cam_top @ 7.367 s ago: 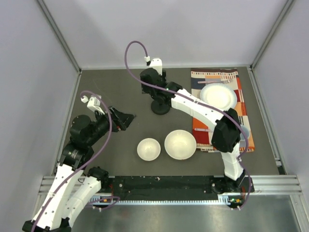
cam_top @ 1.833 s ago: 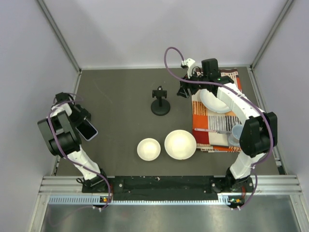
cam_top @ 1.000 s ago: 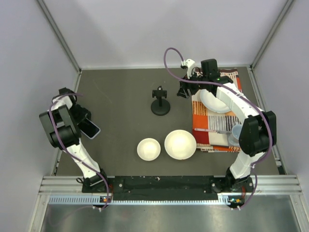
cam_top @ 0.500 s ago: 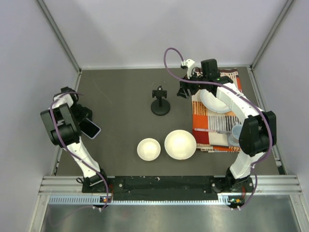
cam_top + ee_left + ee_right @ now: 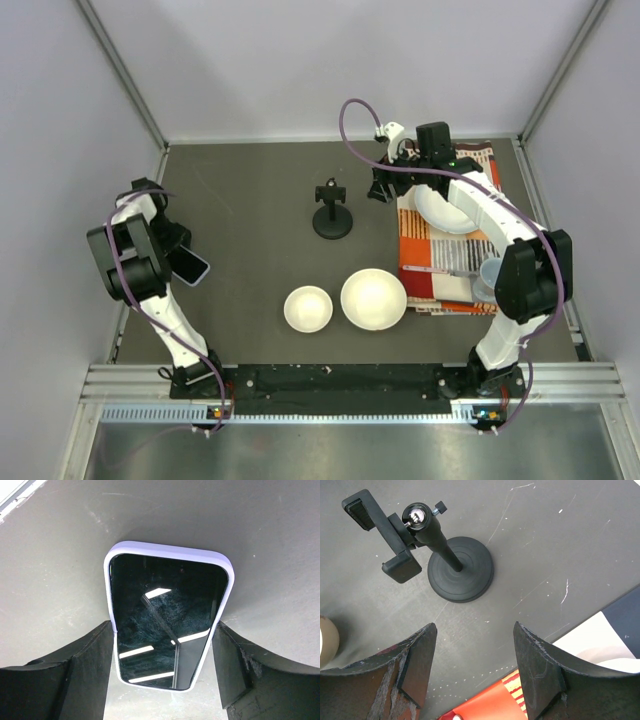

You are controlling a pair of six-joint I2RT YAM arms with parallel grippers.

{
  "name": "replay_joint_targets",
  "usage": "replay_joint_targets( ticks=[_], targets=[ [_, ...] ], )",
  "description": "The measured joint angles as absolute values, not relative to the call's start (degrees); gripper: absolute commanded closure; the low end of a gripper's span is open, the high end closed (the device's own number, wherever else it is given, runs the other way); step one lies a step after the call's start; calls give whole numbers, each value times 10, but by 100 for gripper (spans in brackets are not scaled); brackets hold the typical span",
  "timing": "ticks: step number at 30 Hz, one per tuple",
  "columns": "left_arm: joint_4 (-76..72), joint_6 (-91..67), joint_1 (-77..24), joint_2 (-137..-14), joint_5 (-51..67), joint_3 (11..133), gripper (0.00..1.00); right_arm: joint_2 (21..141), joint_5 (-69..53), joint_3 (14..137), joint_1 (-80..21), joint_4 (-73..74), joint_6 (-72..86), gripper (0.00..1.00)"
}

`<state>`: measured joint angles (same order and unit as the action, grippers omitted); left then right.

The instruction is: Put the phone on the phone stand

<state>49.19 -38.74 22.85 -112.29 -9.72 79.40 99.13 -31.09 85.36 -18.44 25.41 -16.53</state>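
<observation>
The phone [image 5: 167,620], with a glossy black screen and a lavender rim, sits between my left gripper's [image 5: 165,627] fingers. Both fingers touch its long sides. From above, the phone [image 5: 190,266] sticks out of the left gripper [image 5: 178,252] near the table's left edge, tilted. The phone stand [image 5: 332,215] is black and stands upright mid-table with nothing in its clamp cradle. My right gripper [image 5: 475,627] is open and holds nothing. It hovers just right of the phone stand [image 5: 455,570], at the placemat's corner.
Two white bowls [image 5: 308,308] [image 5: 373,298] sit in front of the stand. A striped orange placemat [image 5: 425,255] at the right carries a white plate [image 5: 432,208] and a pale cup [image 5: 490,275]. Grey walls enclose the table on three sides.
Over the last second the left wrist has barely moved, and the phone has stayed at its fingers. The right arm has not moved.
</observation>
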Motion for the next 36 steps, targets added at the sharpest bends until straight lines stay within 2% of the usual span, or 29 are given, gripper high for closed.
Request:
replay_joint_targets(
  ticks=[1, 2, 5, 13, 24, 31, 36],
  targets=[
    [490, -387, 228, -1122, -98, 792, 64, 991, -310, 854, -184, 254, -165, 37],
    [488, -387, 228, -1121, -98, 791, 77, 991, -309, 854, -184, 254, -165, 37],
    [478, -386, 228, -1114, -99, 781, 100, 991, -296, 855, -185, 254, -158, 37],
    [442, -368, 229, -1090, -78, 748, 100, 987, -219, 871, -199, 247, -119, 37],
    [404, -332, 231, -1058, -25, 711, 100, 959, -170, 871, -286, 190, -71, 37],
    [378, -333, 208, -1027, 102, 684, 100, 948, -194, 872, -358, 79, 5, 36],
    [361, -323, 169, -945, 165, 655, 100, 991, -216, 920, -418, 49, 54, 36]
  ],
)
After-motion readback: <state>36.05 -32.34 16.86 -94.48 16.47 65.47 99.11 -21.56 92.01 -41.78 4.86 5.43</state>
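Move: The left hand already grips the phone, low at the table. The phone stand is about 42 cm to its right, 8 cm ahead, middle some 7 cm higher; the small bowl is 37 cm right and 15 cm back, the large bowl 53 cm right and 13 cm back. From the open right hand, the phone lies roughly 54 cm left, 9 cm back and 18 cm below, with the stand about 12 cm left, 3 cm ahead and 10 cm lower. Still pinching the phone by its long sides, the left hand eases off, then quickens to the right towards the stand, about 11 cm, lifting some 6 cm late as its fingers tip forward and it turns clockwise. The right hand, kept partly open, dips briefly forward, then sweeps left and up past the stand towards the phone, drawing back a little. ##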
